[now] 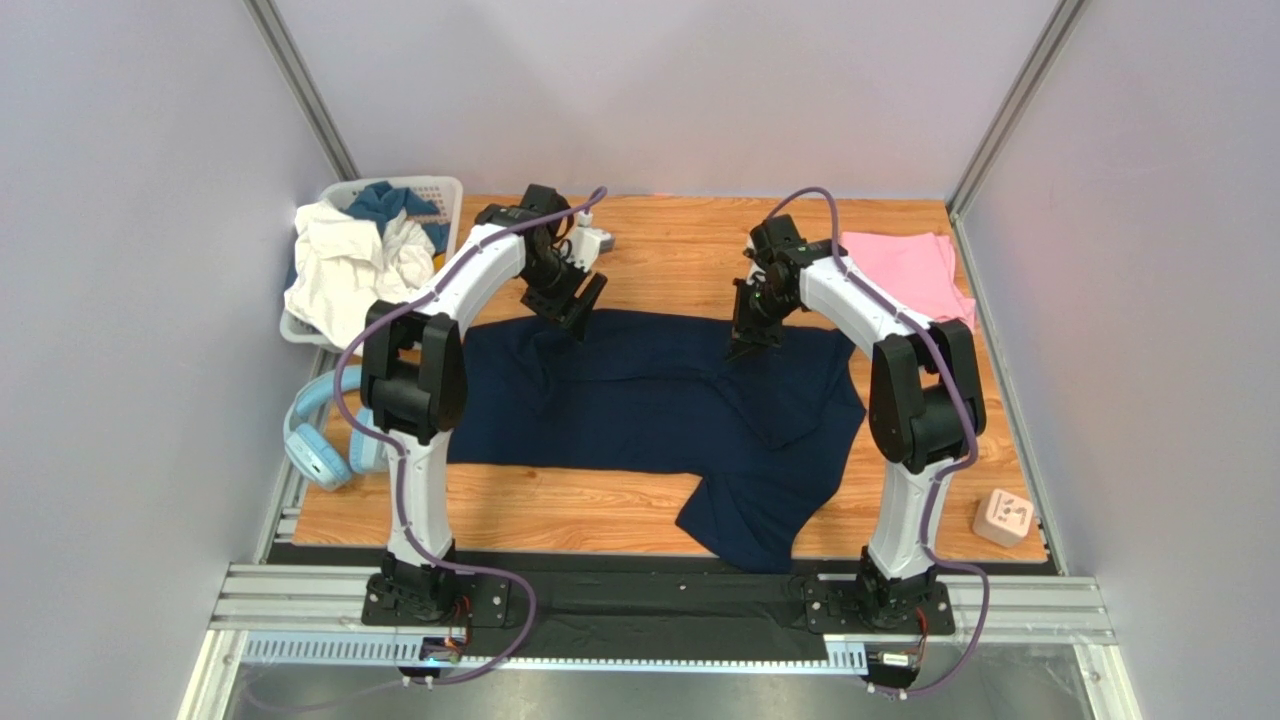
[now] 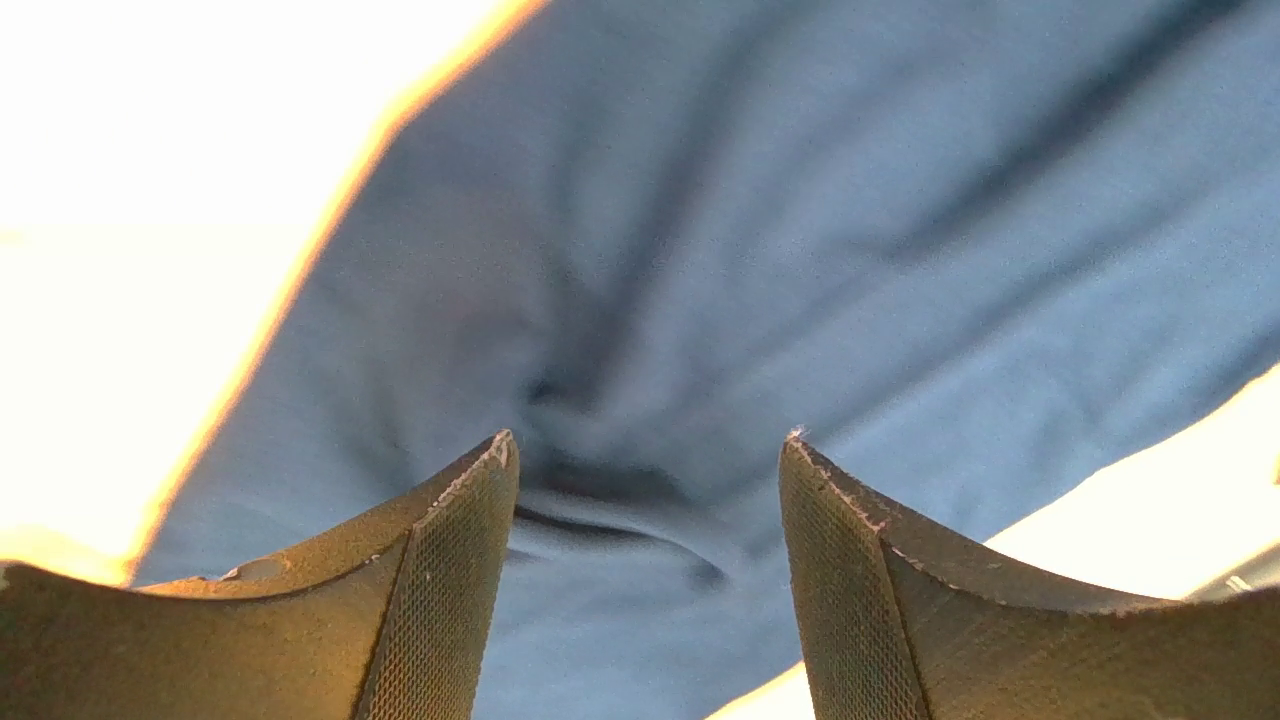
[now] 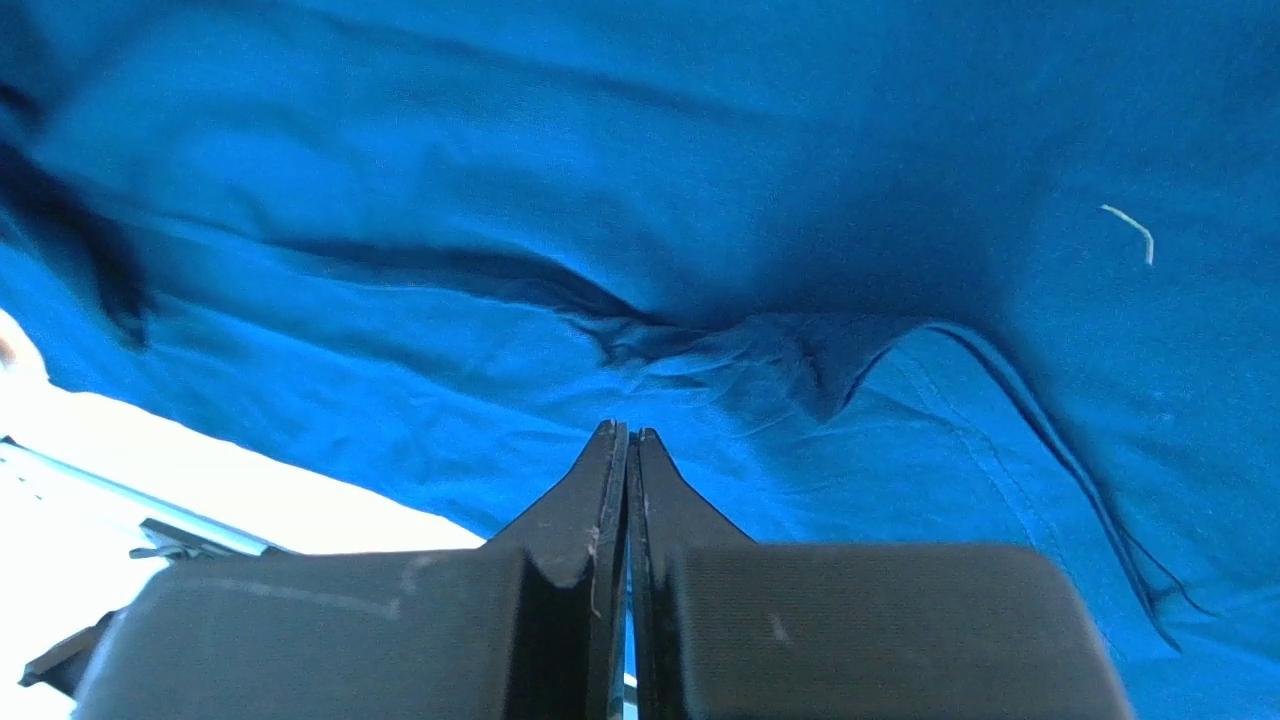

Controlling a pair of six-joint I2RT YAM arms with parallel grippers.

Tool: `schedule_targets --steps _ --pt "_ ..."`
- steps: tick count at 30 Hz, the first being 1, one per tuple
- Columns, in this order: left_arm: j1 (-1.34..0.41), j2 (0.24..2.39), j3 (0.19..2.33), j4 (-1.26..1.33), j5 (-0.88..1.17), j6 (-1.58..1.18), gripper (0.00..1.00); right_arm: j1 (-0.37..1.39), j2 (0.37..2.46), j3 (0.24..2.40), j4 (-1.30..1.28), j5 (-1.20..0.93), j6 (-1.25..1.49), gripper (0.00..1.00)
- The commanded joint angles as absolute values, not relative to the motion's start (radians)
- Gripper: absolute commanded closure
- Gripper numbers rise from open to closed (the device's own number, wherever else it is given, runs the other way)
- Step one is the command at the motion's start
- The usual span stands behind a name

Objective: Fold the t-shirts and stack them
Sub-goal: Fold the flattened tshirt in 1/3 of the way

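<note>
The large dark navy t-shirt (image 1: 646, 405) lies spread on the wooden table, one part hanging toward the front edge. The light pink t-shirt (image 1: 905, 270) lies folded at the back right. My left gripper (image 1: 565, 309) is open over the navy shirt's far left edge; in the left wrist view (image 2: 646, 443) its fingers straddle a wrinkle of the cloth (image 2: 781, 225). My right gripper (image 1: 747, 333) is at the shirt's far edge, right of middle. In the right wrist view (image 3: 624, 435) its fingers are pressed together just above the cloth (image 3: 751, 150), with no fabric seen between them.
A white basket (image 1: 436, 191) with white and blue clothes stands at the back left corner. Light-blue headphones (image 1: 320, 443) lie at the table's left edge. A small beige box (image 1: 1004, 518) sits at the front right. Grey walls enclose the table.
</note>
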State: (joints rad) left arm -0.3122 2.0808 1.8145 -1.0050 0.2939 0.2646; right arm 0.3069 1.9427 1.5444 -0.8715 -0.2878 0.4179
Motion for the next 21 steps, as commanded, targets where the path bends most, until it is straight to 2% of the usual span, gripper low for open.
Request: schedule_targets --steps 1,12,16,21 --pt "-0.307 2.114 1.867 -1.016 0.190 0.313 0.30 0.288 1.966 1.520 -0.834 -0.295 0.408 0.98" --pt "-0.298 2.022 1.580 -0.928 0.138 0.350 0.30 0.285 2.075 1.568 -0.836 -0.253 0.391 1.00" --pt "-0.275 1.982 1.505 -0.870 0.025 0.383 0.30 0.284 2.065 1.554 -0.833 -0.278 0.393 1.00" --pt "-0.215 1.997 1.583 -0.912 -0.011 0.388 0.32 0.285 1.996 1.507 -0.828 -0.281 0.396 0.99"
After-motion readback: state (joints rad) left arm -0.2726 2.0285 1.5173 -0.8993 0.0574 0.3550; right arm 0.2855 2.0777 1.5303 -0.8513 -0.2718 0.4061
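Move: For the left gripper, the left part of the navy t-shirt's folded-over band lies about 7 cm left, 3 cm back and 7 cm below; the shirt's far edge is some 4 cm ahead, the laundry basket roughly 33 cm left and 12 cm ahead. For the closed right gripper, the crease at the band's inner edge is about 1 cm right, level ahead, 6 cm below; the pink shirt sits 27 cm right, 15 cm ahead. Bring the left gripper, fingers staying open, down about 6 cm and leftward about 7 cm onto the folded band, drawing back some 3 cm, then slide it left along the cloth while the wrist turns the fingers closer to straight down. Lower the shut right fingertips nearly straight down onto the crease and hold them there. ##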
